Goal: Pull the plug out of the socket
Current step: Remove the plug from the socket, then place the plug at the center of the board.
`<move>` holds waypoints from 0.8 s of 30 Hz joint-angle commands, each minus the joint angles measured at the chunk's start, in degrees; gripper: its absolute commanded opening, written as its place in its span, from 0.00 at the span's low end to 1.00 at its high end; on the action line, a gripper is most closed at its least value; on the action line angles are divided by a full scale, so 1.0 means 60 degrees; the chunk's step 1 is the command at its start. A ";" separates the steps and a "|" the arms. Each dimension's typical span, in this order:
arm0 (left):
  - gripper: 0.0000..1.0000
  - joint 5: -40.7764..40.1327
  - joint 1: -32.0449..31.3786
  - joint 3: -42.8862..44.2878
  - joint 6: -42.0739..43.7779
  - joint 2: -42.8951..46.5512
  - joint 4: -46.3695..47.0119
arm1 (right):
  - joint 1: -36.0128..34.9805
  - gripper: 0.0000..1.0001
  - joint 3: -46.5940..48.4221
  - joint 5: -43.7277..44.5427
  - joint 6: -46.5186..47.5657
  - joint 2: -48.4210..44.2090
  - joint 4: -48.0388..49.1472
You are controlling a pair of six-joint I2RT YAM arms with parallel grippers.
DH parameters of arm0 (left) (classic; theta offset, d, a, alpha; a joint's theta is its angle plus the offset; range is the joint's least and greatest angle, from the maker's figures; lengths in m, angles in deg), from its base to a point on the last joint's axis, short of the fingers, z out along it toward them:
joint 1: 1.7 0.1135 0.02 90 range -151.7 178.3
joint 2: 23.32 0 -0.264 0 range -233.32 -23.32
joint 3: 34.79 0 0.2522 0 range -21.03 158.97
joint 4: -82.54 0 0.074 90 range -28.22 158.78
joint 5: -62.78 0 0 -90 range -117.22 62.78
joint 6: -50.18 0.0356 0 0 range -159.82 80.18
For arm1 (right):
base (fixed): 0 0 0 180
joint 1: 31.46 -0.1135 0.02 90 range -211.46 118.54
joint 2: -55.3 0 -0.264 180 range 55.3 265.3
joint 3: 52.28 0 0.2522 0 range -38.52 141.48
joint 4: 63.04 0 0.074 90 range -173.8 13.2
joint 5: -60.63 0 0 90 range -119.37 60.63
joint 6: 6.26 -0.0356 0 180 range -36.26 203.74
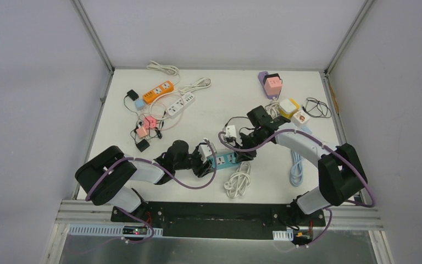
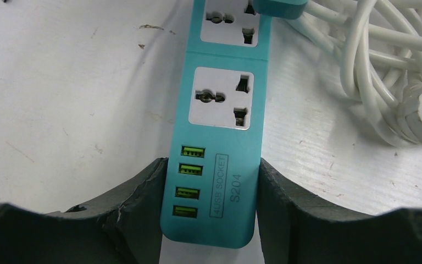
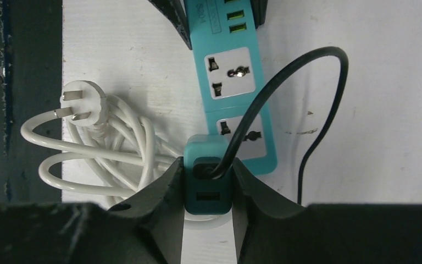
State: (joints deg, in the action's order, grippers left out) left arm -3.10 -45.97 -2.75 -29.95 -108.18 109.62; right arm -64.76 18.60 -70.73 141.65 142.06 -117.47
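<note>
A teal power strip, the socket (image 2: 220,137), lies flat on the white table, and my left gripper (image 2: 211,181) is shut on its USB end (image 1: 223,160). At the strip's other end sits a teal plug (image 3: 207,192) with a black cable (image 3: 307,60) coming out of its top. My right gripper (image 3: 207,170) is shut on this plug, one finger on each side. The plug covers part of the last outlet; whether its pins are still inside is hidden. In the left wrist view only the plug's edge (image 2: 279,6) shows at the top.
The strip's coiled white cord (image 3: 104,148) with its own three-pin plug lies beside it. Further back are an orange strip (image 1: 158,92), a white strip (image 1: 179,106), pink adapters (image 1: 145,127), a purple-and-pink block (image 1: 270,83) and yellow and white cubes (image 1: 289,107).
</note>
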 commanded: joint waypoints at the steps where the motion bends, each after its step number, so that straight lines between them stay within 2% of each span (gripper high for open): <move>1: 0.00 -0.0651 0.0098 0.0005 -0.0078 -0.0061 -0.0420 | -0.0103 0.00 0.0032 -0.0520 -0.0428 -0.0372 -0.0617; 5: 0.00 -0.0635 0.0098 0.0072 -0.0088 -0.0052 -0.0494 | -0.0042 0.00 0.0245 -0.0996 -0.0292 -0.0363 -0.0925; 11: 0.00 -0.0649 0.0102 0.0030 -0.0167 -0.0022 -0.0511 | 0.0894 0.00 0.1167 -0.1833 -0.0377 -0.0321 -0.1733; 16: 0.01 -0.0708 0.0106 0.0074 -0.0325 0.0179 -0.0657 | 0.1446 0.00 0.1296 -0.2407 -0.0189 -0.0471 -0.2246; 19: 0.24 -0.0920 0.0106 0.0208 -0.0621 0.0362 -0.0922 | 0.1714 0.00 0.1215 -0.2538 -0.0174 -0.0554 -0.2333; 24: 0.49 -0.1335 0.0093 0.0219 -0.1075 0.0993 -0.1093 | 0.2019 0.00 0.1177 -0.2800 -0.0210 -0.0573 -0.2395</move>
State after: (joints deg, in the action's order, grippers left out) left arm -6.07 -45.97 -2.31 -33.10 -105.69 106.32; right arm -53.89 24.64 -82.76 139.72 141.15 -130.82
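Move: The right gripper already holds the plug, clear of the socket strip; the bared end outlet lies about 3 cm to its left, 2 cm ahead and 3 cm below. The white cord coil is some 8 cm behind the right hand, 1 cm left and 6 cm lower. The left gripper holds the strip's USB end: from it the outlet is about 8 cm right, 2 cm ahead and level, the coil 11 cm right and 7 cm back. Draw the right gripper back about 2 cm with the plug still pinched, then lift it some 4.5 cm while it swings forward again and 2 cm or so to the right, away from the end outlet. Let its wrist tilt and turn clockwise, some 15 degrees in all. Keep the left fingers shut on the strip's USB end and the left arm nearly still. ##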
